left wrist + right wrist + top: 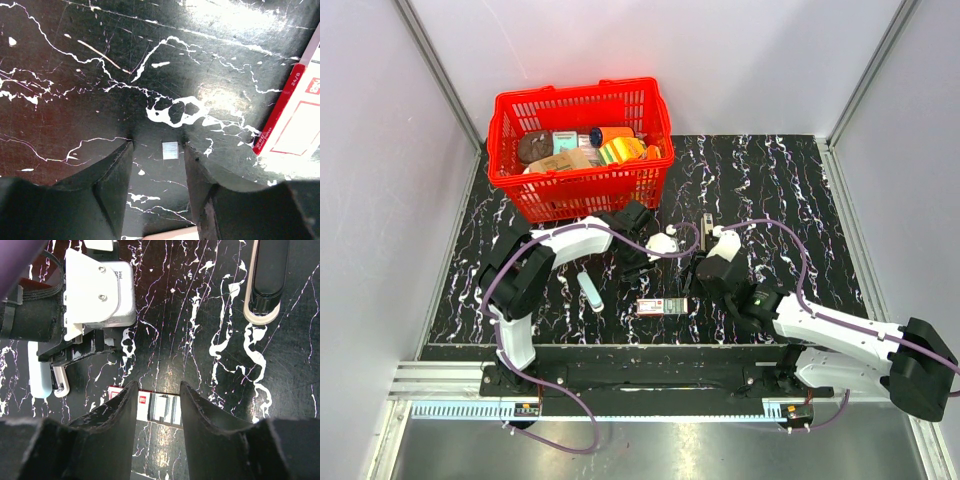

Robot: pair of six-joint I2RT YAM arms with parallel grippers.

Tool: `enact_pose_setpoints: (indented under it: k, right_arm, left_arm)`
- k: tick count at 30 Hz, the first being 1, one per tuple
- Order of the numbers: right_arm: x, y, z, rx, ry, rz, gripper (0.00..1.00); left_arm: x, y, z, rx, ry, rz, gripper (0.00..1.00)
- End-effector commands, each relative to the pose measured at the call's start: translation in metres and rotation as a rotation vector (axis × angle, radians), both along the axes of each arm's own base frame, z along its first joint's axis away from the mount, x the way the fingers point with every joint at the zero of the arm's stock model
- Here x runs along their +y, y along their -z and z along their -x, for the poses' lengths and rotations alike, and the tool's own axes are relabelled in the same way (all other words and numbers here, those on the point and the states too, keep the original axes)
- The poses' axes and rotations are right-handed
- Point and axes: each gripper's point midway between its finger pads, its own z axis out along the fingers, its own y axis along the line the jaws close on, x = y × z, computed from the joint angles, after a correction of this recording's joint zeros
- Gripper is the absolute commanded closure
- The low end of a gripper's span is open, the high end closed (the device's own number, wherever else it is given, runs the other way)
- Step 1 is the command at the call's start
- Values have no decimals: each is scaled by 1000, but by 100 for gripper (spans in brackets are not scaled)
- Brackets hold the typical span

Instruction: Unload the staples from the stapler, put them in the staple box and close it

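The stapler (708,224), slim and dark with silvery parts, lies on the black marbled table behind my right gripper. In the right wrist view it (265,277) is at the top right, apart from the fingers. My left gripper (638,262) is open and low over the table. In its wrist view a short silvery strip of staples (170,150) lies flat between the fingertips of my left gripper (157,146). My right gripper (695,281) is open and empty. Its wrist view shows my right gripper (157,386) above the red-and-white box (150,406).
The red-and-white box (663,305) lies near the front, with silvery staples showing; its corner is at the right edge of the left wrist view (300,120). A pale blue-white bar (590,290) lies to the left. A red basket (515,175) of goods stands at the back left.
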Motion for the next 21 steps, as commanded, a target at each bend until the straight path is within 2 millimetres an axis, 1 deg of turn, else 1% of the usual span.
enact_pose_setpoints:
  k: [1,5,8,11,14,21]
  right_arm:
    - [1,-6,-5,-25,15,-25,56]
    - [1,-7,-6,-26,16,-25,56]
    - [2,-6,-6,-24,15,-28,56]
    - [1,-6,-6,-24,15,-24,56]
    - [1,-7,-6,-25,14,-26,56]
    - [2,-8,-6,-28,11,-28,57]
  left_arm:
    - [-6,2,4,29,-20,0,50]
    - [-4,4,4,31,-26,-9,49]
    - [-4,5,3,26,-26,-12,52]
    - [-3,6,2,27,-33,-20,58]
    - [-1,8,4,30,-35,-26,67]
    - [-1,7,7,48,-57,-22,79]
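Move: The little strip of staples lies on the table between the left hand's open fingertips, about 1 cm back of their midpoint and roughly 1 cm below. The staple box sits some 6 cm to that hand's right and 8 cm back, and the light-blue stapler about 9 cm to its left and 5 cm back. From the right hand, the strip is roughly 11 cm to the left, 4 cm ahead and 11 cm lower. The small strip of staples is taken between the left hand's fingertips: the hand stays in place just over the table, still pointing steeply down and hardly turning, waits briefly, then closes from about half open to about a quarter. The rear finger pushes the strip some 1 cm forward until both tips flank it closely in a pinch. ##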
